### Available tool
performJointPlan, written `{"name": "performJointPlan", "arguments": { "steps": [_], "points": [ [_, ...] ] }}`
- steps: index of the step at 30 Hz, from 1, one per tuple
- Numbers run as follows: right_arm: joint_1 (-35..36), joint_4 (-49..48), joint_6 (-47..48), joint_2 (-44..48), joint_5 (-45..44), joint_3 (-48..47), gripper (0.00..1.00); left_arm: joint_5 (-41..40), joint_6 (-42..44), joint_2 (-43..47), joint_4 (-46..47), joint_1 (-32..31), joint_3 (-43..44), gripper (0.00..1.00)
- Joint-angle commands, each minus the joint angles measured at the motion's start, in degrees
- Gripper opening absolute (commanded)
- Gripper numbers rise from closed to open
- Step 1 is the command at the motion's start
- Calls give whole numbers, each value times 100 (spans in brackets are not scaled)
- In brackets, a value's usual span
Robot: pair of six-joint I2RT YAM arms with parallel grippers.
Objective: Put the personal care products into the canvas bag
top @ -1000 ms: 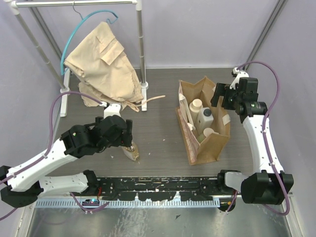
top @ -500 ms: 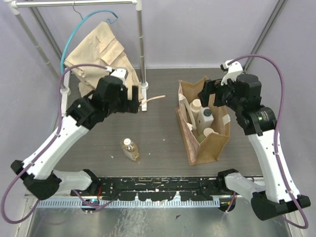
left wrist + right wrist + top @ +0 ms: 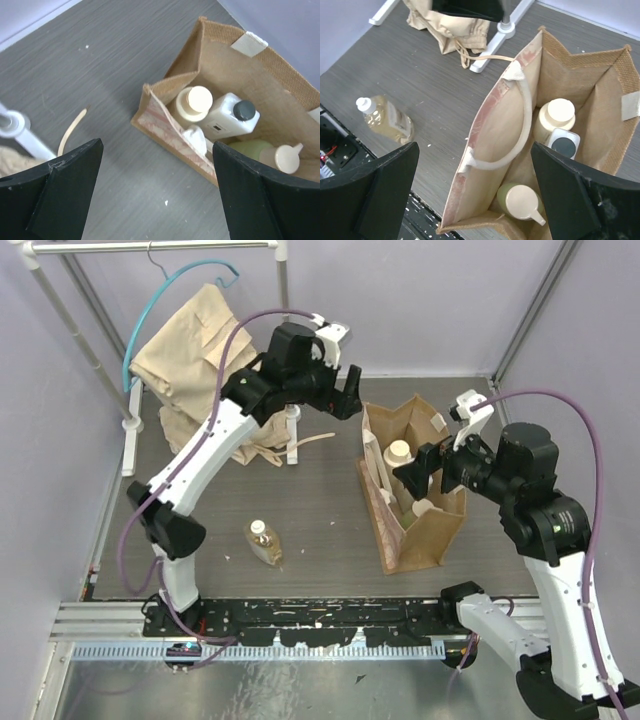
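The tan canvas bag (image 3: 430, 535) stands upright right of centre. It holds the cream round-capped bottle (image 3: 397, 453), the white rectangular black-capped bottle (image 3: 227, 116) and the green-yellow bottle (image 3: 520, 200). All three show in both wrist views. The amber bottle with the white cap (image 3: 265, 542) stands on the table left of the bag and also shows in the right wrist view (image 3: 387, 120). My left gripper (image 3: 340, 400) is open and empty, high up behind the bag's left side. My right gripper (image 3: 420, 470) is open and empty above the bag's mouth.
A clothes rack holds the beige garment (image 3: 205, 360) on a teal hanger at the back left. Its white post and foot (image 3: 292, 430) stand just left of the bag. A loose strap (image 3: 315, 440) lies by the foot. A black rail (image 3: 320, 620) runs along the near edge.
My left arm has risen from beside the amber bottle and swung back and right towards the bag. My right gripper has moved forward over the bag. The amber bottle has stayed on the table.
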State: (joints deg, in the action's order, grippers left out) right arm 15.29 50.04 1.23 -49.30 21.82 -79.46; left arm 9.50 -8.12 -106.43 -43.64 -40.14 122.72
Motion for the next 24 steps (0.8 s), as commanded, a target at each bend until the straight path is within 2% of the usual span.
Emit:
{"name": "performJointPlan", "arguments": {
  "steps": [1,6,13,16,24],
  "points": [
    [35,-61,16,107,518,6,100,537,557,-734,-333,11,855,98],
    [61,-226,-89,102,1155,267,100,857,690,-1098,-138,1,952,98],
    [131,-231,-70,82,1096,291,100,1005,729,-1333,-83,0,1007,98],
    [154,-255,-77,9,1133,325,100,843,721,-1072,-30,0,687,98],
    [446,-561,-177,-181,1080,609,100,-332,781,307,-115,124,-514,98]
  ]
}}
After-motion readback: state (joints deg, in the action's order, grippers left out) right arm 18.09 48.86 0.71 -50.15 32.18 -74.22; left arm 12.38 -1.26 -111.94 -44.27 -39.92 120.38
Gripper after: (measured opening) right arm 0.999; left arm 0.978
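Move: The amber bottle, the last item still outside, stands about 18 cm to the left of the left hand, some 22 cm back towards the base and 28 cm below. From the right hand it is roughly 32 cm left, 6 cm back and 30 cm down. The canvas bag's middle sits about 4 cm ahead and 2 cm right of the right hand, 24 cm below. For the left hand that bag is around 15 cm right and 12 cm back. Downward, about 7 cm, goes the open left hand beside the canvas bag, first easing right and a little forward, then swinging back left towards the amber bottle's side. The open right hand, above the bag, draws slightly back, then slides left some 4 cm and sinks about 3 cm towards the bottle, turning roughly 10 degrees counter-clockwise. Neither hand grips anything. ##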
